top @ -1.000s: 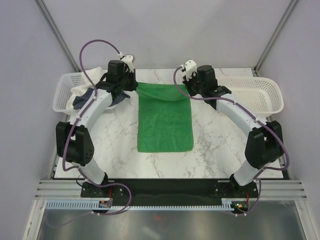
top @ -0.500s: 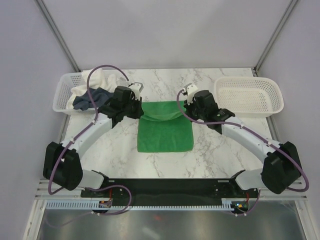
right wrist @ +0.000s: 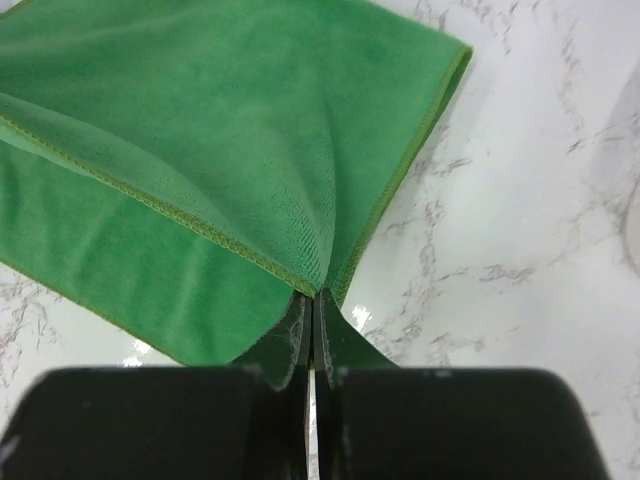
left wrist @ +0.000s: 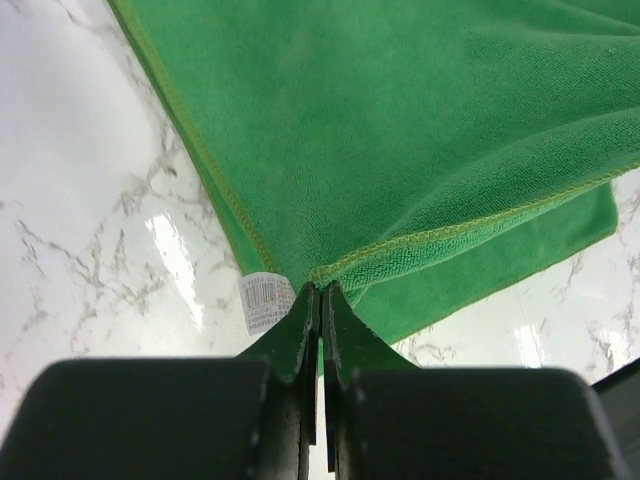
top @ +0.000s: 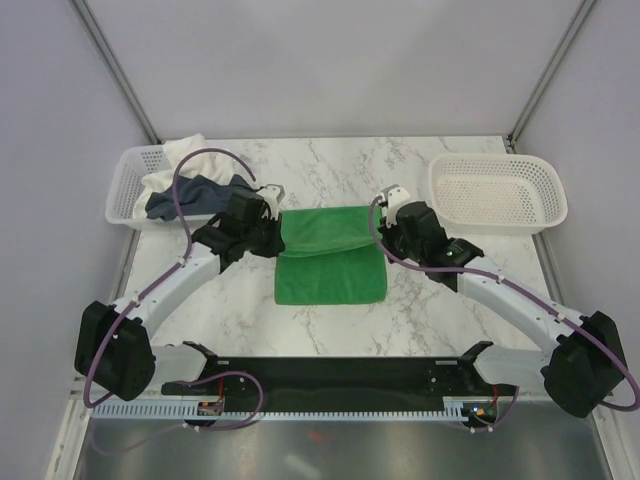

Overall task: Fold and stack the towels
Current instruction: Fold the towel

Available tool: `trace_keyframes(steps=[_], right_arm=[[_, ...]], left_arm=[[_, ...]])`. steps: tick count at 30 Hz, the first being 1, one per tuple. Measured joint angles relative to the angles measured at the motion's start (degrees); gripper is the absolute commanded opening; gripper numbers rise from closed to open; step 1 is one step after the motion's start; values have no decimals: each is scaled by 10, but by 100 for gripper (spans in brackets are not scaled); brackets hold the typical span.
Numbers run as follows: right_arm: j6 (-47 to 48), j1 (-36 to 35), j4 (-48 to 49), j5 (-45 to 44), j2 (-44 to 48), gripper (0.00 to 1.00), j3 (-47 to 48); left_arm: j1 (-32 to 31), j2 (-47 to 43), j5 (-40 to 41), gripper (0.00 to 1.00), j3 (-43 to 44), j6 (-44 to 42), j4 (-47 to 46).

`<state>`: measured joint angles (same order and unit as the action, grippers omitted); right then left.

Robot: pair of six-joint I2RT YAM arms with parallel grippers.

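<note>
A bright green towel (top: 330, 262) lies mid-table on the marble, its far half lifted and doubled toward me. My left gripper (left wrist: 320, 290) is shut on the towel's left far corner (left wrist: 330, 270), beside a small white label (left wrist: 265, 300). My right gripper (right wrist: 312, 298) is shut on the right far corner (right wrist: 320, 275). In the top view the left gripper (top: 272, 232) and right gripper (top: 392, 232) hold the raised edge above the towel's middle. A navy towel (top: 185, 197) and a cream towel (top: 185, 155) sit in the left basket (top: 125, 195).
A white mesh basket (top: 497, 190) stands at the back right with nothing showing in it. The left basket sits at the back left corner. Bare marble table (top: 440, 310) surrounds the green towel, and a black base rail runs along the near edge.
Both arms have drawn back toward the near edge, carrying the green towel's far edge over its near half. The grips on both corners have held throughout.
</note>
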<state>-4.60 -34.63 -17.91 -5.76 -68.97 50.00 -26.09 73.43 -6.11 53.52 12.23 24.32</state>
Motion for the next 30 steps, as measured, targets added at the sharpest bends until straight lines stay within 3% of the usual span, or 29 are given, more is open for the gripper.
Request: trace_keyframes(steps=[11,18,24,26,28,30], right_arm=[[-90,-55,1,7,5,0,-105],[-139,-82,16,-10,11,2,-153],[-169,-91,16,-28,12,13,-160],[-179,-92,15,-32,13,22,-160],[-187,-95,10,-33,19,25,-160],[-196,-99,1,-33,30,30,-160]], left_arm=[[-30,2,0,2,-49,58,37],[-37,11,0,8,-94,116,40],[-39,10,2,31,-120,148,43],[-39,10,3,43,-126,154,46],[-39,9,8,53,-127,160,56],[-39,2,14,54,-127,167,64]])
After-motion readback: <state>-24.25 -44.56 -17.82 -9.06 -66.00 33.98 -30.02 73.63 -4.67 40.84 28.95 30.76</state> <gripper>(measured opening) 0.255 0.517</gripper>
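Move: Both grippers still pinch the two corners of the green towel's lifted edge. From the left gripper, its target, the near left corner of the lower layer, lies about 11 cm back, 2 cm left and 11 cm below; the towel's fold runs some 10 cm ahead, its middle 9 cm right, and the blue towel lies 13 cm ahead, 15 cm left. From the right gripper, the near right corner is about 10 cm back, 1 cm right and 11 cm below; the empty basket stands 12 cm ahead, 22 cm right. Bring both grippers back and down together, about 9 cm each way, drawing the held edge over the lower layer towards its near edge. Tip the fingers steeper as they sink, some 20 degrees on the left and 15 on the right. Near the table, open the left fingers about halfway, then part the right ones to a quarter. ##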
